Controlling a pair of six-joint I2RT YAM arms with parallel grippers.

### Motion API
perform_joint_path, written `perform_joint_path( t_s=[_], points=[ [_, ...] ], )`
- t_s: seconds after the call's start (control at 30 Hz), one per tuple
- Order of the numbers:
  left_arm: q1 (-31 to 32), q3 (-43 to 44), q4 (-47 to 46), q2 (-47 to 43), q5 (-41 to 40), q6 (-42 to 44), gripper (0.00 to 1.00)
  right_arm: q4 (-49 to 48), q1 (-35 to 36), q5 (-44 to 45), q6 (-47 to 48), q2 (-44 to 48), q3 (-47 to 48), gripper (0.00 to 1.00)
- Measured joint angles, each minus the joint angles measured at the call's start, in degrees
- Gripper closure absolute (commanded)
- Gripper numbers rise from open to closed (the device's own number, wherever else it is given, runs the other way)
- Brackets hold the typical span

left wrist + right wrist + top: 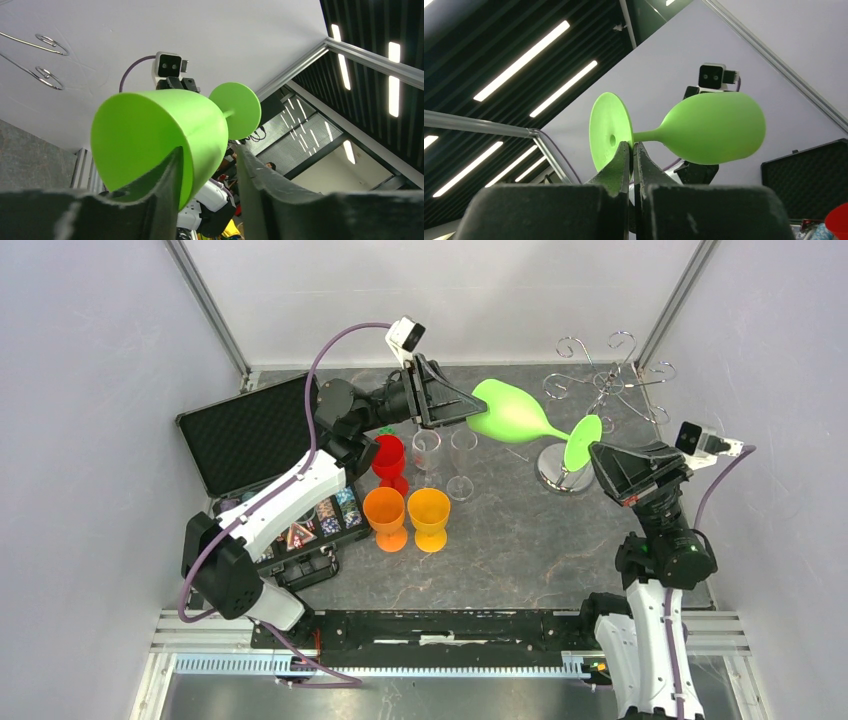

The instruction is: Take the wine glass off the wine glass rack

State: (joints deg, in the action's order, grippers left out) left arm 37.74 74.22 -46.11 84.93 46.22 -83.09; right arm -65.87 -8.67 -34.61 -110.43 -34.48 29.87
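Observation:
A bright green wine glass (515, 415) lies level in the air between my two grippers, bowl to the left, foot to the right. My right gripper (592, 455) is shut on the rim of its round foot (606, 127), as the right wrist view (631, 146) shows. My left gripper (452, 405) is open at the bowl's mouth: one finger (170, 170) is inside the bowl (150, 130), the other (255, 170) is outside with a gap. The wine glass rack (562, 470), silver wire with curled arms (610, 370), stands just behind the glass's foot.
An open black case (250, 435) with small items lies at the left. A red cup (388, 455), two orange cups (385, 515) and two clear glasses (445, 452) stand in the middle, under my left gripper. Two rack arm curls (47, 42) show in the left wrist view.

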Motion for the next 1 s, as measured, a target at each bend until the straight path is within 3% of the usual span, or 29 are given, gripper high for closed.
perform_joint_path(
  t_s=[0.13, 0.2, 0.3, 0.47, 0.63, 0.8, 1.0],
  points=[
    [0.02, 0.0, 0.09, 0.0, 0.04, 0.0, 0.88, 2.58, 0.0, 0.35, 0.81, 0.66, -2.1, 1.0],
    [0.0, 0.0, 0.11, 0.0, 0.09, -0.07, 0.98, 4.59, 0.0, 0.83, 1.38, 0.68, -2.49, 1.0],
    [0.02, 0.0, -0.37, -0.46, -0.04, -0.04, 0.98, 8.66, 0.0, 1.25, 2.97, 0.68, -2.49, 0.93],
    [0.22, 0.0, 1.9, -1.9, 0.09, 1.97, 0.98, 14.45, -0.11, 1.38, 7.32, 0.63, -2.49, 0.61],
    [0.87, 0.0, 9.99, -3.91, 0.35, 9.16, 0.98, 22.29, -0.09, 1.01, 13.97, 0.72, -1.84, 0.38],
    [1.6, 0.33, 27.15, -7.72, -3.67, 22.01, 0.98, 41.94, -0.07, 4.17, 29.46, 2.19, 4.42, 0.34],
    [8.61, 6.47, 54.42, -10.34, -17.46, 41.77, 0.98, 62.16, -0.07, 13.29, 48.15, 4.72, 14.56, 0.34]
  ],
)
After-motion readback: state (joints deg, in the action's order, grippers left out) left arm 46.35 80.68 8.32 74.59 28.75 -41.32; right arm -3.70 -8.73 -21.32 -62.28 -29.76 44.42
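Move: The left hand's half-open fingers straddle the green wine glass's rim; the glass's middle lies about 8 cm right, 2 cm back and level. From that hand the clear flute stands 11 cm ahead, 2 cm left, the yellow goblet 9 cm left, level fore-and-aft, both some 40 cm below. The right hand holds the foot, the glass's middle 10 cm left, 4 cm ahead; the wine glass rack's top is roughly 22 cm ahead, 5 cm right, 18 cm below. Staying put at first, the left hand closes its fingers and pinches the rim, then sinks about 7 cm with the glass, its fingers tipping down some 30 degrees. The right hand goes forward about 9 cm and down, starting while still shut, then opens wide to let go of the foot, veers right and turns clockwise, away from the glass and towards the rack. ##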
